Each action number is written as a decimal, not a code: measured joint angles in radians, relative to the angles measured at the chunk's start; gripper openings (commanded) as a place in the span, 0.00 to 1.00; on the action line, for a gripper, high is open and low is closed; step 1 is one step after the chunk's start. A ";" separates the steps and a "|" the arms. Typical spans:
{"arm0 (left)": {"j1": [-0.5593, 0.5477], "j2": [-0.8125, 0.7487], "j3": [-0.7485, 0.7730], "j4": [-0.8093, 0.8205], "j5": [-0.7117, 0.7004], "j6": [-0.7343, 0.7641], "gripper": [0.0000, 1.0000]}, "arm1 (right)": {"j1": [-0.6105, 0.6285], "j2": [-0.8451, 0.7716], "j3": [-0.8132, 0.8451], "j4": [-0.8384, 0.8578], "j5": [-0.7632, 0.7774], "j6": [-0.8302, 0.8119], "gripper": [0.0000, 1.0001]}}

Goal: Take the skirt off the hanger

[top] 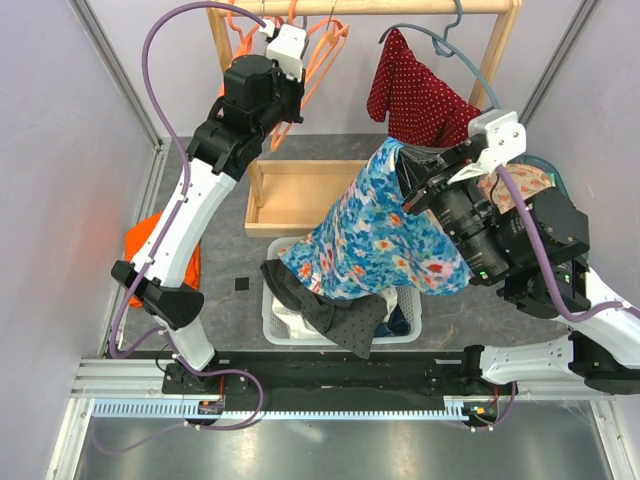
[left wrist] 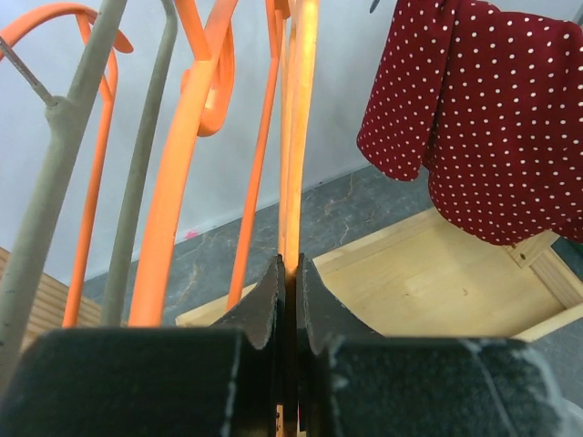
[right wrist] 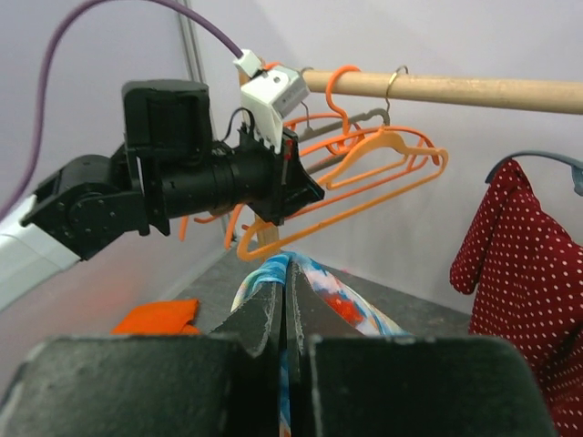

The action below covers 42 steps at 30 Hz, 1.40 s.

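The blue floral skirt (top: 380, 235) hangs from my right gripper (top: 410, 180), which is shut on its top edge, above the white basket. In the right wrist view the pinched fabric (right wrist: 351, 309) folds over the closed fingers of the right gripper (right wrist: 288, 273). My left gripper (top: 298, 98) is up at the rail, shut on an orange hanger (top: 325, 55). In the left wrist view the orange hanger (left wrist: 301, 137) runs straight up out of the left gripper (left wrist: 289, 269). The skirt hangs apart from this hanger.
A wooden rail (top: 400, 8) carries more orange and grey hangers (right wrist: 364, 137) and a red polka-dot garment (top: 420, 95). Below are a wooden tray (top: 295, 195), a white laundry basket (top: 285, 322) with dark clothes, and an orange cloth (top: 150, 245) by the left wall.
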 measured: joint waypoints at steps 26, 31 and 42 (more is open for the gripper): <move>0.115 -0.019 0.017 -0.034 0.209 -0.219 0.02 | 0.000 0.002 -0.160 -0.011 0.086 0.018 0.00; 0.113 -0.022 0.005 -0.032 0.211 -0.218 0.02 | 0.000 0.042 -0.177 -0.011 0.087 0.029 0.00; 0.113 -0.057 -0.051 -0.020 0.167 -0.190 0.87 | 0.000 0.087 -0.368 0.002 0.087 0.154 0.00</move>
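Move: Your right gripper holds the blue floral skirt; the white basket with its grey clothes lies about 8 cm left of that hand, level fore and aft and some 50 cm below. The red dotted garment hangs roughly 30 cm ahead, 7 cm right and 15 cm lower. Your left gripper holds the orange hanger; the empty hangers are about 8 cm ahead, 6 left and 8 up from it, the red garment some 22 cm right, 5 ahead and 5 lower. Lower the right gripper about 18 cm towards the basket, slowly at first, then faster while swinging some 7 cm left and tipping the fingers down, still pinching the skirt. Bring the left gripper, still on the orange hanger, about 4 cm left towards the empty hangers, ease partly back right while rolling it slightly, then open its fingers around the bar. ##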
